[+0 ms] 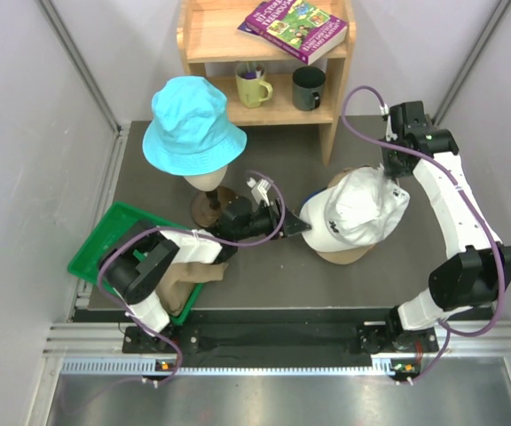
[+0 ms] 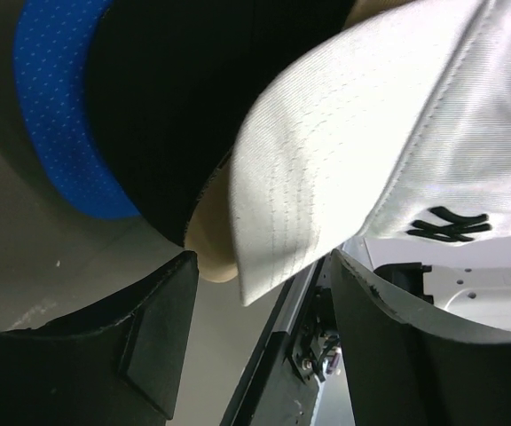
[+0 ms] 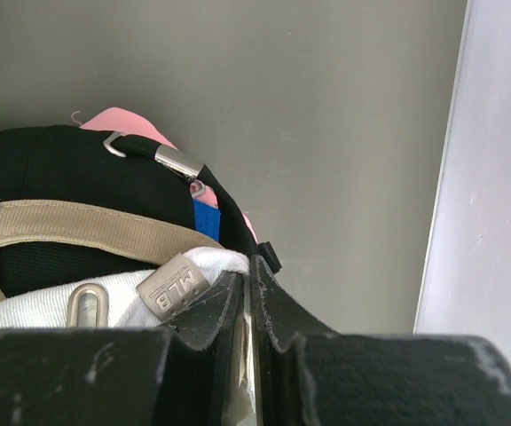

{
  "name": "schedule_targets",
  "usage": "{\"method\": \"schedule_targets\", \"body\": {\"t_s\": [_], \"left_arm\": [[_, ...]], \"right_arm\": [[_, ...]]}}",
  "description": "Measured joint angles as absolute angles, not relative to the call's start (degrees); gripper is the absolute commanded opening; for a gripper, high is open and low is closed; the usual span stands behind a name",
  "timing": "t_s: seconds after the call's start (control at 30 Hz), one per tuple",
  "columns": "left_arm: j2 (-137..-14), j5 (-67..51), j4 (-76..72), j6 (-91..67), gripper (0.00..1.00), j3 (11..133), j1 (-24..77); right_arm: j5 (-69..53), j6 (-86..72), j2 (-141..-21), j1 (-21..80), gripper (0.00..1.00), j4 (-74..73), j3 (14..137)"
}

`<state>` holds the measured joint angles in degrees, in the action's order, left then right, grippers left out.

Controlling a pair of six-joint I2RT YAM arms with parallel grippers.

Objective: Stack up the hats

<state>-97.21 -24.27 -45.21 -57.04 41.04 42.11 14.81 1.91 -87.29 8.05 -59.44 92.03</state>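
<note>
A white cap tops a pile of caps on the dark mat, with a tan cap showing under it. My left gripper is open at the white brim; the brim's tip hangs between the fingers. Under it I see the tan brim, a black cap and a royal blue cap. My right gripper is shut on the white cap's back edge, beside its strap tag. Black, pink and blue layers lie beneath. A cyan bucket hat sits on a stand.
A green tray lies at the left edge, with a cream form on it under my left arm. A wooden shelf at the back holds a book and two mugs. Grey walls close both sides.
</note>
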Motion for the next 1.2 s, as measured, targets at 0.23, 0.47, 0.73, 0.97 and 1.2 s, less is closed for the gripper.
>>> {"method": "schedule_targets", "body": {"t_s": [0.23,0.47,0.73,0.97,1.2], "left_arm": [[-97.36,-25.12,-49.74,-58.72,0.56,41.04,42.11],[-99.20,-26.13,-50.52,-59.92,0.41,41.93,42.11],[-100.01,-27.29,-51.20,-61.47,0.09,42.87,42.09],[-99.96,-29.04,-56.12,-64.36,0.00,42.89,42.09],[-98.96,-28.29,-56.51,-67.59,0.00,42.94,41.10]], "right_arm": [[14.74,1.89,-87.55,8.05,0.06,-59.46,92.05],[14.66,1.50,-88.18,8.05,0.06,-59.59,93.10],[14.68,1.30,-88.23,8.05,0.06,-59.55,93.12],[15.18,1.34,-88.38,7.70,0.06,-59.44,93.51],[15.29,1.32,-89.30,7.68,0.06,-59.86,95.07]]}}
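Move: The brim of the white cap lies just off the left hand's open fingertips, its middle about 4 cm to the right, 1 cm ahead and 2 cm higher. The stack of hats under the cap is centred some 12 cm to the right, 2 cm ahead and 3 cm lower; the head stand's foot is about 23 cm to the left, 4 cm ahead and 15 cm down. From the right hand the brim lies some 17 cm left, 10 cm back and 8 cm down. Upward, by about 5 cm in all and edging 1 cm to its right, the left hand closes its wide-open fingers and pinches the edge of the white cap's brim, most of the rise coming late as the fingers shut; the wrist tips the fingers up some 10 degrees. The right hand keeps its pinch on the strap at the back of the cap, easing forward about 1 cm. ##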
